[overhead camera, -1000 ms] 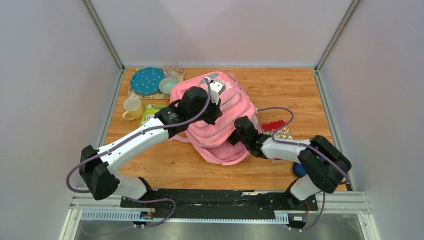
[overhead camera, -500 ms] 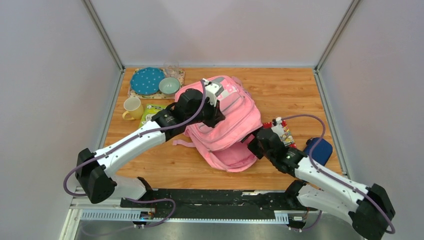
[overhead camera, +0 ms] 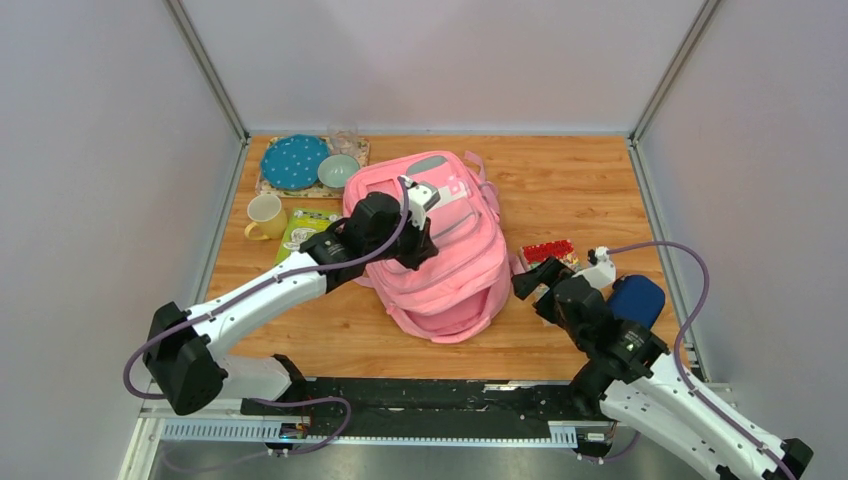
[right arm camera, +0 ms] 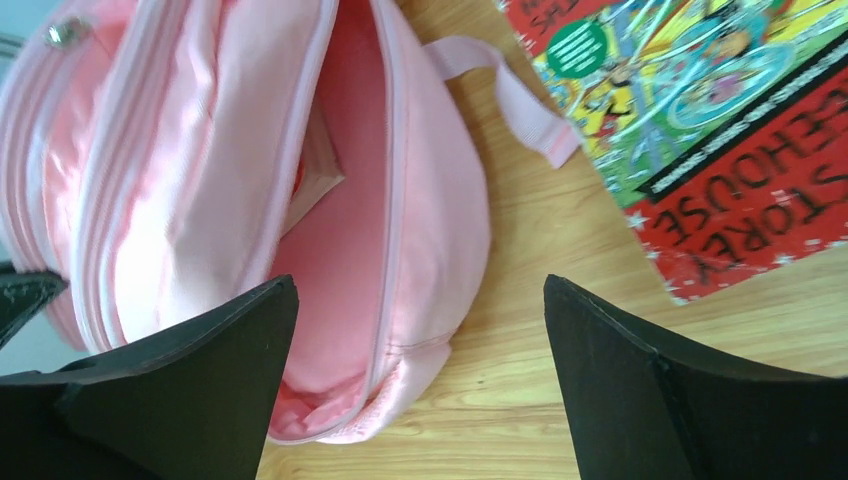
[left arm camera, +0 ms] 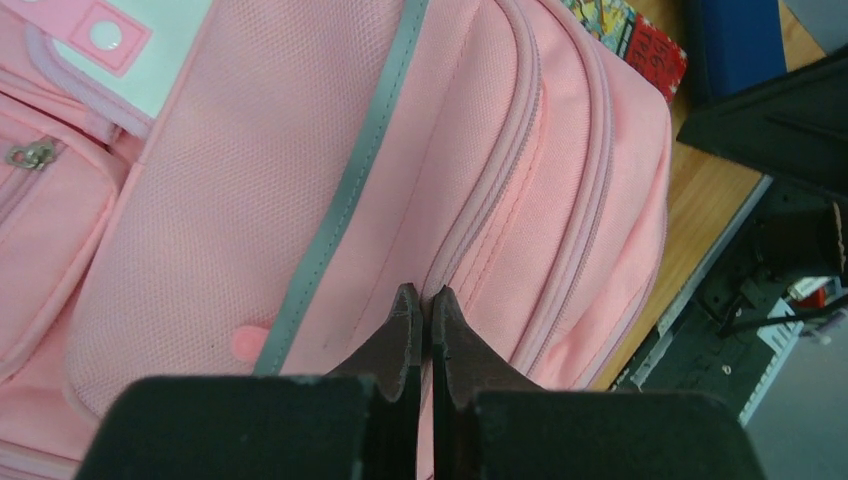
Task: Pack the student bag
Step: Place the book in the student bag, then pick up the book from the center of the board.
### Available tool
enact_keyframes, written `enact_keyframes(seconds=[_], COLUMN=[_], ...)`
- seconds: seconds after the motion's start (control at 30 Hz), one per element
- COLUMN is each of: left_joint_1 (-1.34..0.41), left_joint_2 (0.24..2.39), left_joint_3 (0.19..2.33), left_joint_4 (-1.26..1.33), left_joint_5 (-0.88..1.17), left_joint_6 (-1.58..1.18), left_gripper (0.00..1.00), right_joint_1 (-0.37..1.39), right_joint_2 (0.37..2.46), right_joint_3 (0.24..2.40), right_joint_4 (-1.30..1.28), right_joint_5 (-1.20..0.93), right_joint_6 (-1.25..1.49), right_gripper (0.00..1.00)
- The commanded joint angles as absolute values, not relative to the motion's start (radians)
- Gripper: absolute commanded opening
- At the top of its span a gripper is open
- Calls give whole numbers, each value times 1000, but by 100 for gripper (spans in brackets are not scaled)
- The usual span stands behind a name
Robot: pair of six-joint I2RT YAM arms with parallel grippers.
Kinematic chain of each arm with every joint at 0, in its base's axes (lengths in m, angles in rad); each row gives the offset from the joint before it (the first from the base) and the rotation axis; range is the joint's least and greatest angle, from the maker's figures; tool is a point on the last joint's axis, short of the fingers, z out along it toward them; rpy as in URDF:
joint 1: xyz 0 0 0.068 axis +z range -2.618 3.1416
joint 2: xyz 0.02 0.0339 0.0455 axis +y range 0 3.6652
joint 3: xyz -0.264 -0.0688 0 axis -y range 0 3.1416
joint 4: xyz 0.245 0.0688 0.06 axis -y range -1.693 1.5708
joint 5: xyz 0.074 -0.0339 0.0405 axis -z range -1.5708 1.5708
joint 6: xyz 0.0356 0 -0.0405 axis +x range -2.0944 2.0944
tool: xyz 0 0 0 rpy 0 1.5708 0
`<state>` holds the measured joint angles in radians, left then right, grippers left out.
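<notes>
The student bag point(overhead camera: 455, 265), a large pink backpack, lies in the middle of the table. My left gripper point(overhead camera: 412, 243) rests on its top and is shut, its tips point(left arm camera: 421, 296) pinched on the zip seam beside a grey strip point(left arm camera: 345, 200). The bag's point(right arm camera: 420, 200) main compartment gapes open at its near right side, with the edge of a book point(right arm camera: 318, 165) showing inside. My right gripper point(right arm camera: 420, 290) is open and holds nothing, just off that opening above bare wood. It stands to the right of the bag point(overhead camera: 528, 280).
A red-bordered picture book point(overhead camera: 550, 250) point(right arm camera: 700, 130) lies right of the bag, with a dark blue case point(overhead camera: 637, 298) beyond it. At the far left are a blue dotted plate point(overhead camera: 295, 160), a bowl point(overhead camera: 337, 170), a yellow mug point(overhead camera: 265, 215) and a green booklet point(overhead camera: 300, 225).
My right arm has drawn back out of the bag's opening towards the near right, its jaws a little wider. The bag has swung straighter and lies flatter. The left gripper stayed shut on it.
</notes>
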<state>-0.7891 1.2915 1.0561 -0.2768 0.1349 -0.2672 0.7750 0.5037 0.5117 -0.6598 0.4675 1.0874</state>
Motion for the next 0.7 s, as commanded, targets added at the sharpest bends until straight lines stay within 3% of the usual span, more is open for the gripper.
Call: enact_keyframes(seconds=[0.0,0.07,0.1,0.2,0.4,0.53,0.67], left_joint_1=[-776,-776,-776,-779,-880,-953,-963], left_joint_2=[1232,1232,1227,1198,1239,1374,1540], left_joint_3=[1043,1052,1052,1042,1162,1212,1294], left_joint_4=[-290,-313,-314,-276,-247,-117,-68], left_joint_5=[245,297,308,331,293,298,285], left_joint_6=[-235,-238,-251,-296,-290,-337,-399], left_gripper=[0,13,30,51,64,66,66], right_joint_1=[756,707,680,537,235,25,-107], right_joint_2=[521,567,584,650,736,787,889], right_joint_3=[622,658,672,713,724,719,750], right_joint_4=[-732,-762,-765,-764,-698,-629,-612], right_joint_5=[597,604,589,465,132,-99,-181], right_joint_6=[985,931,905,815,672,643,615], right_gripper=[97,99,99,99,99,99,99])
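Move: The treehouse book lies flat some 12 cm ahead of the open right hand, about 10 cm to its right and 12 cm below. From that hand, the student bag's middle is about 16 cm ahead, 22 cm left and 6 cm lower; the blue case is some 4 cm ahead, 25 cm right and 9 cm lower. The bag, its edge in the left fingers, has its middle about 10 cm ahead, 1 cm left and 13 cm below the left hand, with the treehouse book roughly 4 cm ahead, 31 cm right and 20 cm below. The bag's zipped edge is let go as the left fingers open; that hand dips, backs off about 6 cm, then swings some 9 cm right and rises clear, turning clockwise. Towards the treehouse book comes the right hand, still wide open and touching nothing, about 10 cm right and 5 cm forward, arching slightly up and down while tipping its fingers further down. ##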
